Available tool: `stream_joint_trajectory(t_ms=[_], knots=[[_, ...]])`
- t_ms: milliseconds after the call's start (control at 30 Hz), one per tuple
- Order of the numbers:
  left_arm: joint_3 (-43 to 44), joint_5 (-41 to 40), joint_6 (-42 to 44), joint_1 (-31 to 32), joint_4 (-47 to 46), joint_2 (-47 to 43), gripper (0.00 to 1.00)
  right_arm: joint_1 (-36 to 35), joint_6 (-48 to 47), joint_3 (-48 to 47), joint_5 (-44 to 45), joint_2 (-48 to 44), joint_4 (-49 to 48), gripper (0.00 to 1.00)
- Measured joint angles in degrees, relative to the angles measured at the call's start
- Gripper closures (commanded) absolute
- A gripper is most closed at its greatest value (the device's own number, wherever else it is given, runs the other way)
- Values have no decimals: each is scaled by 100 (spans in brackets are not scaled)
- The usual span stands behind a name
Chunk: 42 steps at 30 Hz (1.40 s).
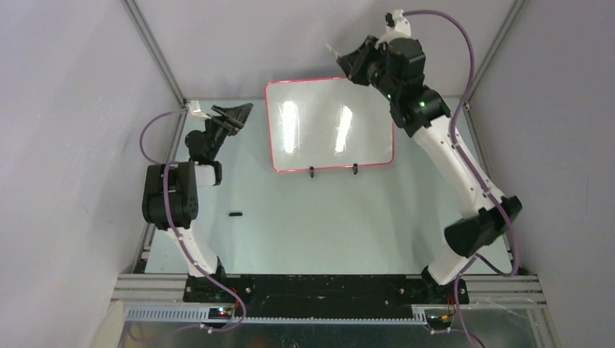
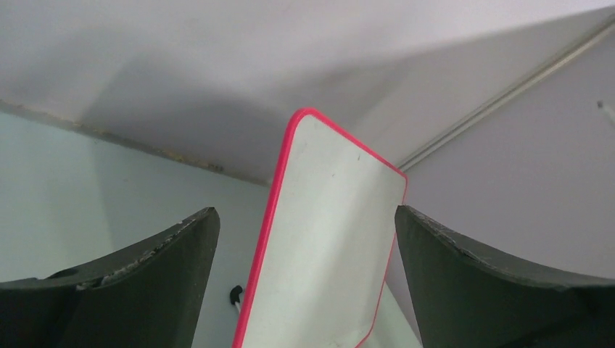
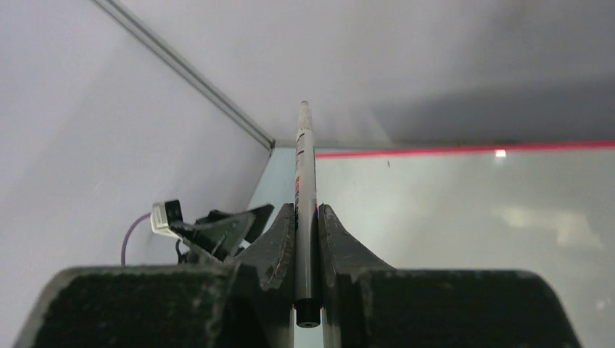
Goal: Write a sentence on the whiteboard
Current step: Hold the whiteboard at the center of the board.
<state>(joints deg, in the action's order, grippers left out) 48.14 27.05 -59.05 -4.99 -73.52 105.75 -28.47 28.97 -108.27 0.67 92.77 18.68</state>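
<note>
The whiteboard (image 1: 330, 127) stands at the back middle of the table, white with a red-pink rim and two black clip feet (image 1: 312, 172). Its face is blank; no sentence shows on it. My right gripper (image 1: 348, 64) is above the board's top right corner, shut on a grey marker (image 3: 305, 181) that sticks out ahead past the fingertips. The board's red top edge (image 3: 464, 149) lies below it in the right wrist view. My left gripper (image 1: 238, 116) is open and empty, left of the board. The left wrist view shows the board (image 2: 326, 246) at a slant between its fingers.
A small black piece (image 1: 233, 214), perhaps a marker cap, lies on the table left of centre. The enclosure's grey walls and metal frame posts close in at the back and sides. The left gripper (image 3: 217, 228) also shows in the right wrist view.
</note>
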Motion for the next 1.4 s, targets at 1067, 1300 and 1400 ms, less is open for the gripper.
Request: stream_joint_trajectory(t_ms=[1067,1300,1400], knots=[[2332,2249,83,415,413,1805,42,28,-955,1572,-944,-101,-402,100],[2605,2371,-372,431,13,2277,86,87,-955,1727,-1069,-254,-514,100],[2778,2490,-748,413,-354,2542,98,118,-955,1764,-1093,-299,-540,100]])
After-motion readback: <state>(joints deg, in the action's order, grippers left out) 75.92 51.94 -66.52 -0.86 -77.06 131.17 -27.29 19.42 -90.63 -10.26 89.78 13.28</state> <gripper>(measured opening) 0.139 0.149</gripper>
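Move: The whiteboard's left edge, where the open left fingers are to grip, lies about 8 cm right of the left hand, 4 cm ahead and 5 cm lower. The board's middle is some 28 cm right, about 1 cm ahead and 8 cm below; the left black clip is 19 cm right, 10 cm back and 18 cm below. From the pen-holding right hand, the board's middle is roughly 7 cm ahead, 2 cm left and 30 cm below, the left edge 18 cm left, 9 cm ahead and 26 cm below. Bring the left gripper about 8 cm right onto the whiteboard's left edge, also easing forward and down and swinging the fingers some 30 degrees clockwise; shut them late, so the pads pinch the red rim. Meanwhile, after a small forward lift, lower the right hand about 10 cm in front of the board, turning slightly counter-clockwise and keeping hold of the pen. ##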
